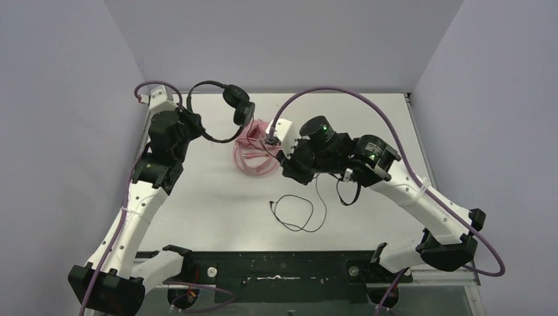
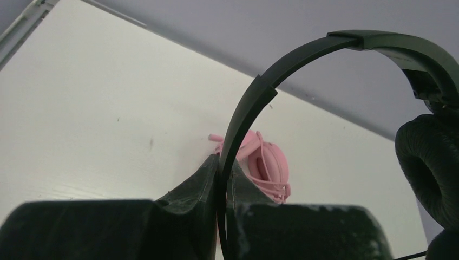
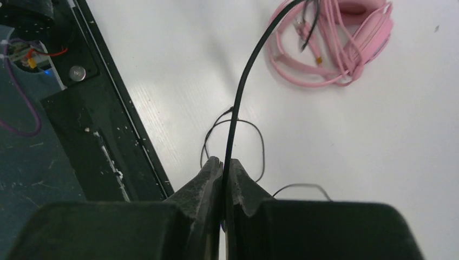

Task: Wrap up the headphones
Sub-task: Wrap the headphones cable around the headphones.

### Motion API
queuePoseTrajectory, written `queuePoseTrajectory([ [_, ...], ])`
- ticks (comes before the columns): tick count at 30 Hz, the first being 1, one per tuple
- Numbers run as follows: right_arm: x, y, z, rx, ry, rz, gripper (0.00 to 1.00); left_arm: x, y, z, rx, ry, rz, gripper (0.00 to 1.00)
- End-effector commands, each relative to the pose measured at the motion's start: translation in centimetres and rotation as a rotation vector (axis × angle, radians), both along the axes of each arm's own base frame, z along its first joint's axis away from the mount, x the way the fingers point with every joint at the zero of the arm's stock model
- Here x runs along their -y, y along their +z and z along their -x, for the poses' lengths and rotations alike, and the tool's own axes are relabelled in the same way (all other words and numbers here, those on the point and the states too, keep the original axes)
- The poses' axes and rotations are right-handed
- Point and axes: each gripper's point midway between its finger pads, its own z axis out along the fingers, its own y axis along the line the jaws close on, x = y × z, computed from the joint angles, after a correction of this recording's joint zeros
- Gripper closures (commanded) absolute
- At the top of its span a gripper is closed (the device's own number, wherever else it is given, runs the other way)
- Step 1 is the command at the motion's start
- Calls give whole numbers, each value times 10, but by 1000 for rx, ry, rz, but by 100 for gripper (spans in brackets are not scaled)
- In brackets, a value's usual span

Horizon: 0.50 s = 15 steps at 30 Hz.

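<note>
My left gripper [image 2: 222,162] is shut on the headband of the black headphones [image 2: 303,57] and holds them up above the table's far left; it shows in the top view [image 1: 191,115], with the ear cups [image 1: 240,105] hanging to its right. My right gripper [image 3: 224,162] is shut on the thin black cable [image 3: 243,86], mid-table in the top view [image 1: 288,158]. The cable's loose end lies in loops [image 1: 299,212] on the table. The pink headphones [image 1: 253,150] lie with their pink cable bundled around them between the grippers; they also show in both wrist views [image 2: 270,162] [image 3: 346,43].
The white table [image 1: 368,118] has grey walls behind and at both sides. A black base plate [image 1: 283,266] runs along the near edge; it also shows in the right wrist view [image 3: 81,135]. Purple arm cables [image 1: 355,95] arc over the table.
</note>
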Motion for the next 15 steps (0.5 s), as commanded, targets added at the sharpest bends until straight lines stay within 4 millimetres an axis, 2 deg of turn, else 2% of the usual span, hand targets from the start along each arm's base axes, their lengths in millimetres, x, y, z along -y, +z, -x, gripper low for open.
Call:
queuePoseTrajectory([
  [1, 18, 20, 14, 105, 231, 131, 100, 28, 21, 11, 48, -210, -109, 100],
  [8, -19, 38, 31, 81, 433, 124, 100, 50, 12, 18, 10, -261, -320, 100],
  [12, -39, 41, 41, 70, 500, 110, 100, 58, 4, 18, -31, -271, -343, 100],
  [14, -46, 44, 33, 95, 468, 104, 100, 68, 3, 20, -19, -309, -350, 100],
  [15, -50, 50, 22, 135, 422, 85, 100, 74, 1, 22, -12, -337, -366, 100],
])
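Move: Off the left fingertips, which hold the crown of the black headband, the ear cups hang about 12 cm to the right and 7 cm ahead, roughly level. From the right hand, pinching the headphones cable, the ear cups lie some 25 cm ahead and 13 cm left, slightly higher. The pink headphones lie on the table about 25 cm ahead of it, 10 cm left and 27 cm below; the cable's loose loops are 5 cm ahead, 3 cm right and 30 cm below. Closing in on each other, the hands bring cable and headphones together. The right, still pinching the cable, first rises nearly 5 cm, then swings left about 5 cm and sinks partway, drifting back and turning some 25 degrees counter-clockwise. The left keeps its pinch on the headband, carrying it right about 6 cm, down and a little back, rolling its left side up and turning clockwise. ##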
